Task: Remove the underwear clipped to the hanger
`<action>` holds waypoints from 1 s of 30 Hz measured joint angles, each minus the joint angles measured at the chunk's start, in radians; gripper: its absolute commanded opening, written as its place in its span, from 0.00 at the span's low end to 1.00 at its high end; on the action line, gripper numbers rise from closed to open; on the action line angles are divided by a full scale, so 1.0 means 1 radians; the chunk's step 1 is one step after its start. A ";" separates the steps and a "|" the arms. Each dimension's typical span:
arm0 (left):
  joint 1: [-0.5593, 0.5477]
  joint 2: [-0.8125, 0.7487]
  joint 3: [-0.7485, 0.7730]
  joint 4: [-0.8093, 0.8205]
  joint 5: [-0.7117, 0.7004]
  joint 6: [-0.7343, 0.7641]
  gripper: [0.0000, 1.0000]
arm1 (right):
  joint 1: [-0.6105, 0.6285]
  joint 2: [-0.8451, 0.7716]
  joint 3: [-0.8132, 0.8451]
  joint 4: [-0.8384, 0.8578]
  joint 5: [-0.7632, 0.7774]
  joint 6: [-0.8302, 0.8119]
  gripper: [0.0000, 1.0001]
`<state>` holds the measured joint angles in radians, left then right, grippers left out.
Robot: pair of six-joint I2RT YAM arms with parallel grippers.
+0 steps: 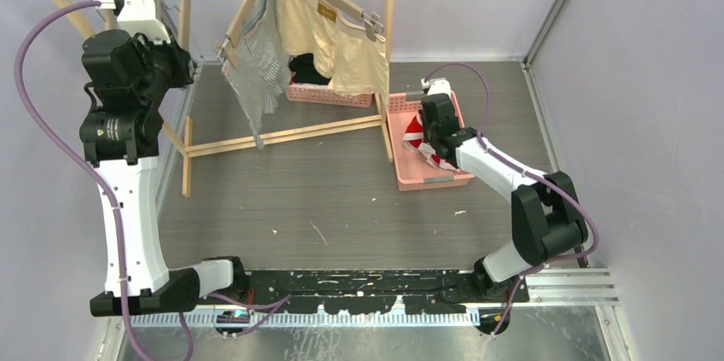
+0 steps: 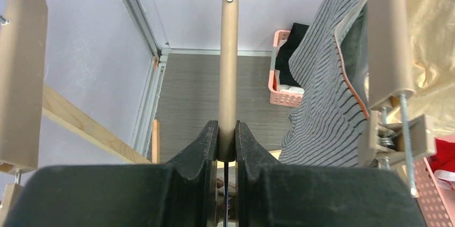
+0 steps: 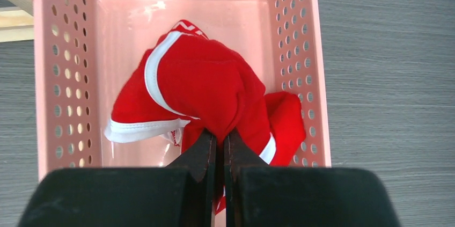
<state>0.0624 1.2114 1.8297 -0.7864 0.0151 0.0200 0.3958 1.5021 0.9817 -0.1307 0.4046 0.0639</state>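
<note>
The red underwear point(image 3: 209, 82) with white trim lies bunched in a pink basket point(image 3: 48, 77), and my right gripper point(image 3: 220, 138) is shut on a fold of it. From above, the right gripper point(image 1: 427, 135) reaches into that basket point(image 1: 427, 177). The grey-striped underwear point(image 1: 256, 66) and the beige underwear point(image 1: 337, 37) hang clipped to wooden hangers on the rack. My left gripper point(image 2: 227, 141) is raised and shut on the end of a bare tan hanger bar point(image 2: 228, 66). The striped piece point(image 2: 327, 93) hangs just to its right, below a metal clip point(image 2: 394, 141).
The wooden rack's base rails point(image 1: 282, 135) cross the floor between the arms and the back wall. A second pink basket point(image 1: 329, 95) with black clothes sits behind the hanging pieces. Grey walls stand close at the left and right.
</note>
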 measured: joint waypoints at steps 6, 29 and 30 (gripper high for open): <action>0.038 0.003 -0.022 0.035 0.002 -0.015 0.00 | -0.014 0.045 0.000 0.020 -0.011 0.019 0.01; 0.127 -0.004 -0.143 0.237 0.008 -0.093 0.01 | -0.018 0.121 -0.011 0.047 -0.048 0.041 0.01; 0.129 0.002 -0.138 0.235 0.009 -0.095 0.01 | -0.018 0.122 -0.011 0.048 -0.052 0.042 0.01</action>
<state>0.1913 1.2137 1.6917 -0.5514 0.0238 -0.0753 0.3775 1.6241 0.9707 -0.0830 0.3523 0.1055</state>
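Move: The left hand holds the empty hanger; the rod lies about 15 cm ahead and 5 cm above it, with a bare hanger some 15 cm left and 8 cm ahead, and the striped underwear's hanger 13 cm right and 12 cm ahead. The right hand pinches the red underwear over the pink basket, whose middle is roughly 4 cm back, 1 cm left and 10 cm below; the rack's bottom rail ends 13 cm left, level with the hand. Right hand lowers red underwear 5 cm within the basket; left swings its empty hanger 5 cm left and forward. ##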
